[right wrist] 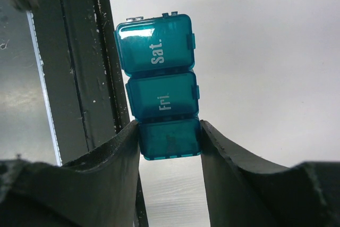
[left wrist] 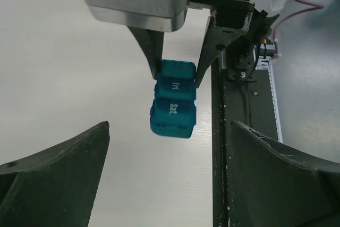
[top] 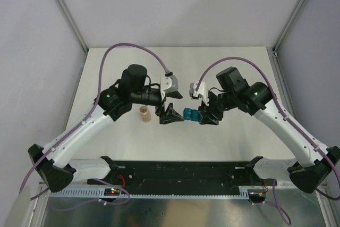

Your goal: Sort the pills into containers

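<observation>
The containers (top: 190, 114) are a teal strip of three joined compartments with all lids down. My right gripper (top: 203, 115) is shut on the strip's end compartment. In the right wrist view the fingers (right wrist: 119, 168) clamp that compartment, and the containers (right wrist: 159, 78) stick out ahead with "Fri" and "Sat." showing. My left gripper (top: 170, 114) stands open just left of the strip's free end, touching nothing. In the left wrist view the containers (left wrist: 172, 102) hang ahead of my left gripper (left wrist: 170, 174), whose jaws are wide apart. No pills show in any view.
A small round orange-tan bottle (top: 145, 114) stands upright on the white table just left of the left gripper. The black base rail (top: 180, 173) runs along the near edge, and shows again as the rail (left wrist: 244, 131) beside the strip. Frame posts (top: 66, 11) flank the table.
</observation>
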`<state>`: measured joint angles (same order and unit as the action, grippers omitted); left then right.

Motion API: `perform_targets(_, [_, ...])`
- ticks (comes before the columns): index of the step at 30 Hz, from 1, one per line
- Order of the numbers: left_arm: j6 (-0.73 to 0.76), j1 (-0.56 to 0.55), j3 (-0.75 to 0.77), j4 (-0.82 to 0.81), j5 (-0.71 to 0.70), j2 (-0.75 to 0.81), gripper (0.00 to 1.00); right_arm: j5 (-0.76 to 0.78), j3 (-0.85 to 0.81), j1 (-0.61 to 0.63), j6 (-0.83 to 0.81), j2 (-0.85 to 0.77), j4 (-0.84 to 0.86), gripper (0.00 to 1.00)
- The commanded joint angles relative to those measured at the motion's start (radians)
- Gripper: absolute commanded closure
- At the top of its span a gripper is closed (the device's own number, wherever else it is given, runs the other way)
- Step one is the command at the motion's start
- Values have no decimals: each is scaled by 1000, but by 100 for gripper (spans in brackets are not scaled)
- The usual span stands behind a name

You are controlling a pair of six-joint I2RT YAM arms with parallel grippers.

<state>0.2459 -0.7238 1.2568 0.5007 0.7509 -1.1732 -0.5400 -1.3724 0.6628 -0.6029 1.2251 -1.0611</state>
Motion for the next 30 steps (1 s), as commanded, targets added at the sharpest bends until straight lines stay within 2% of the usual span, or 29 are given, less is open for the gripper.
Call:
perform_targets(1, [57, -37, 58, 6, 57, -41, 2, -24, -60, 10, -9, -27, -15, 100])
perform_targets(5, [86, -62, 55, 7, 49, -65, 2, -48, -75, 12, -3, -29, -18, 100])
perform_targets(11, [82, -82, 57, 6, 51, -98, 12, -54, -80, 12, 1, -27, -18, 100])
perform_targets(21, [72, -98, 72, 5, 21, -111, 43, -51, -69, 4, 5, -20, -19, 100])
perform_targets(27, [79, -105, 63, 4, 1, -98, 66, -75, -60, -5, 10, -7, -21, 100])
perform_targets(30, [97, -117, 57, 4, -25, -91, 74, -96, -59, -11, 14, 3, -23, 100])
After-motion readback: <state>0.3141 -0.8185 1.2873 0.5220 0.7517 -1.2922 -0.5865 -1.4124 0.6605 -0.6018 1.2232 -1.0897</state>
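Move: The pill box hangs in the air in the right gripper, its free "Sat." end facing the left fingers. Its middle is about 5 cm to the left hand's right, 4 cm lower and 1 cm nearer the base. The pill bottle stands on the table some 14 cm left of the left hand, 10 cm farther out and 21 cm below. From the right hand, the box's middle is level ahead-wise, about 3 cm left and 1 cm lower. The left fingers, wide open at first, pinch the "Sat." end of the pill box. To get there the hand goes right and down, about 3 cm each way, with a little drift back and a slight clockwise turn, and closes to half-open while it slows and halts. The right hand keeps its grip on the opposite end, rising some 1.5 cm to meet it. ##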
